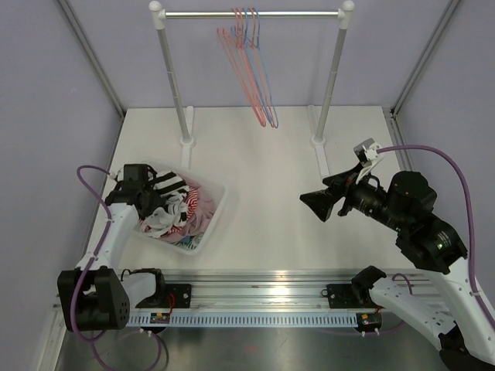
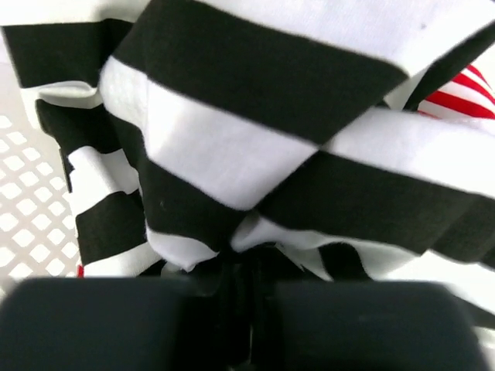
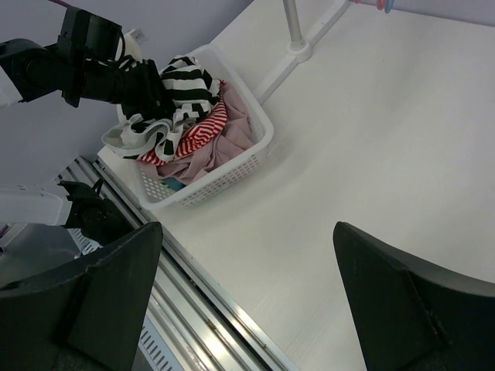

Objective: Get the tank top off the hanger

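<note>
The black-and-white striped tank top (image 1: 172,185) lies on top of the clothes in the white basket (image 1: 215,220), off any hanger. My left gripper (image 1: 155,197) reaches into the basket at its left side. In the left wrist view the striped cloth (image 2: 232,154) fills the frame. The left gripper (image 2: 247,286) has its jaws almost together, with a fold of the cloth bunched between them. Several empty red and blue hangers (image 1: 251,69) hang on the rack bar (image 1: 251,14). My right gripper (image 1: 315,205) hovers open over the table at mid-right, holding nothing.
The basket (image 3: 232,166) also holds red-striped and pink garments (image 3: 224,127). The rack's two white posts (image 1: 174,77) stand on feet at the back of the table. A metal rail (image 1: 255,290) runs along the near edge.
</note>
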`<action>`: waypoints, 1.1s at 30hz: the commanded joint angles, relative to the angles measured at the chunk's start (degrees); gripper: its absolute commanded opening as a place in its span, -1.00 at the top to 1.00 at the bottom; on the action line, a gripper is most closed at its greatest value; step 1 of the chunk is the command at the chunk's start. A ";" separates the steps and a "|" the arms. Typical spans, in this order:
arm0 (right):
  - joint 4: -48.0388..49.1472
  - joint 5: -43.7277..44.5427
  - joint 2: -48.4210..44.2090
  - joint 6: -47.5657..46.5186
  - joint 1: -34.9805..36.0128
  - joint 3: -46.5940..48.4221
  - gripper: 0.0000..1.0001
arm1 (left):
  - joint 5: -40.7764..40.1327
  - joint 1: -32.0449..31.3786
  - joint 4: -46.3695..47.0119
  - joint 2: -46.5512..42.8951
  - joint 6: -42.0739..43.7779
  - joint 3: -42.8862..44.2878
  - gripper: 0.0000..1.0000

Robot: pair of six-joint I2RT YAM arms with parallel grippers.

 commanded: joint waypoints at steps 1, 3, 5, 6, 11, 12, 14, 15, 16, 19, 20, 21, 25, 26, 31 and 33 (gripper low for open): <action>1.06 -0.07 -0.92 0.32 -0.12 0.18 -0.99 | -3.24 0.22 -3.22 -4.92 0.04 2.24 0.23; -0.18 2.56 -0.48 0.58 -0.21 0.80 -0.99 | -4.29 0.22 -4.53 -6.78 1.18 4.77 -0.26; -1.31 4.93 0.05 0.76 -0.12 1.24 -0.99 | -5.34 0.31 -6.72 -8.62 2.15 6.98 -0.84; -1.67 5.38 0.05 0.93 -0.12 1.41 -0.99 | -6.48 0.22 -7.69 -8.98 2.50 8.03 -0.98; -2.46 10.37 0.75 1.99 -0.21 1.85 -0.99 | -5.27 0.22 -10.77 -11.70 7.58 15.42 -0.98; -2.81 12.22 0.84 3.04 -0.21 2.20 -0.99 | -2.91 0.22 -10.60 -13.10 8.99 16.21 -0.98; -3.43 18.35 0.75 4.09 -0.21 2.47 -0.99 | 3.40 0.14 -9.90 -14.69 14.61 18.32 -0.98; -3.78 20.22 0.75 4.19 -0.21 2.64 -0.99 | 5.27 0.14 -9.90 -16.18 16.29 18.94 -0.98; -3.96 21.63 0.75 4.10 -0.12 2.73 -0.99 | 6.76 0.22 -10.07 -16.80 19.35 19.73 -0.98; -5.45 24.71 0.75 3.31 -0.12 3.09 -0.99 | 9.51 -0.30 -12.26 -19.08 22.45 22.28 -0.98; -6.58 26.81 0.84 3.40 -0.12 3.35 -0.99 | 8.46 -1.00 -12.88 -20.22 23.33 22.54 -0.98; -7.29 27.70 1.02 3.22 -0.21 3.52 -0.99 | 8.36 -1.36 -12.71 -21.63 24.29 22.20 -0.98; -12.55 33.84 2.07 2.09 -0.12 5.36 -0.99 | 1.53 -6.87 -12.36 -30.14 30.00 21.40 -0.98; -13.53 34.82 2.07 2.08 -0.21 5.72 -0.99 | 0.46 -8.03 -13.06 -31.04 30.71 21.49 -0.98; -18.89 39.74 3.12 -0.47 -0.12 7.74 -0.99 | -8.85 -14.18 -17.53 -36.84 32.82 21.49 -0.98; -21.00 41.94 2.95 -0.82 -0.12 8.71 -0.99 | -10.18 -16.21 -18.16 -39.91 33.70 21.23 -0.98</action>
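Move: The striped tank top is bunched in the white basket right at the left fingertips, its middle about 3 cm to that hand's right and 1 cm below. The basket's middle is some 7 cm right and 1 cm back; the pink top lies about 13 cm right and 2 cm back, and the red-striped top about 8 cm right and 4 cm back. From the right hand the striped top is some 40 cm left, 8 cm ahead and 28 cm below. Spread the left fingers fully to let go of the striped tank top, then lift the gripper up out of the basket some 23 cm, drawing it back about 9 cm in the later part while the wrist tips up and turns clockwise. Meanwhile swing the empty, open right gripper about 10 cm to the right, slightly forward and down, turning it clockwise. ##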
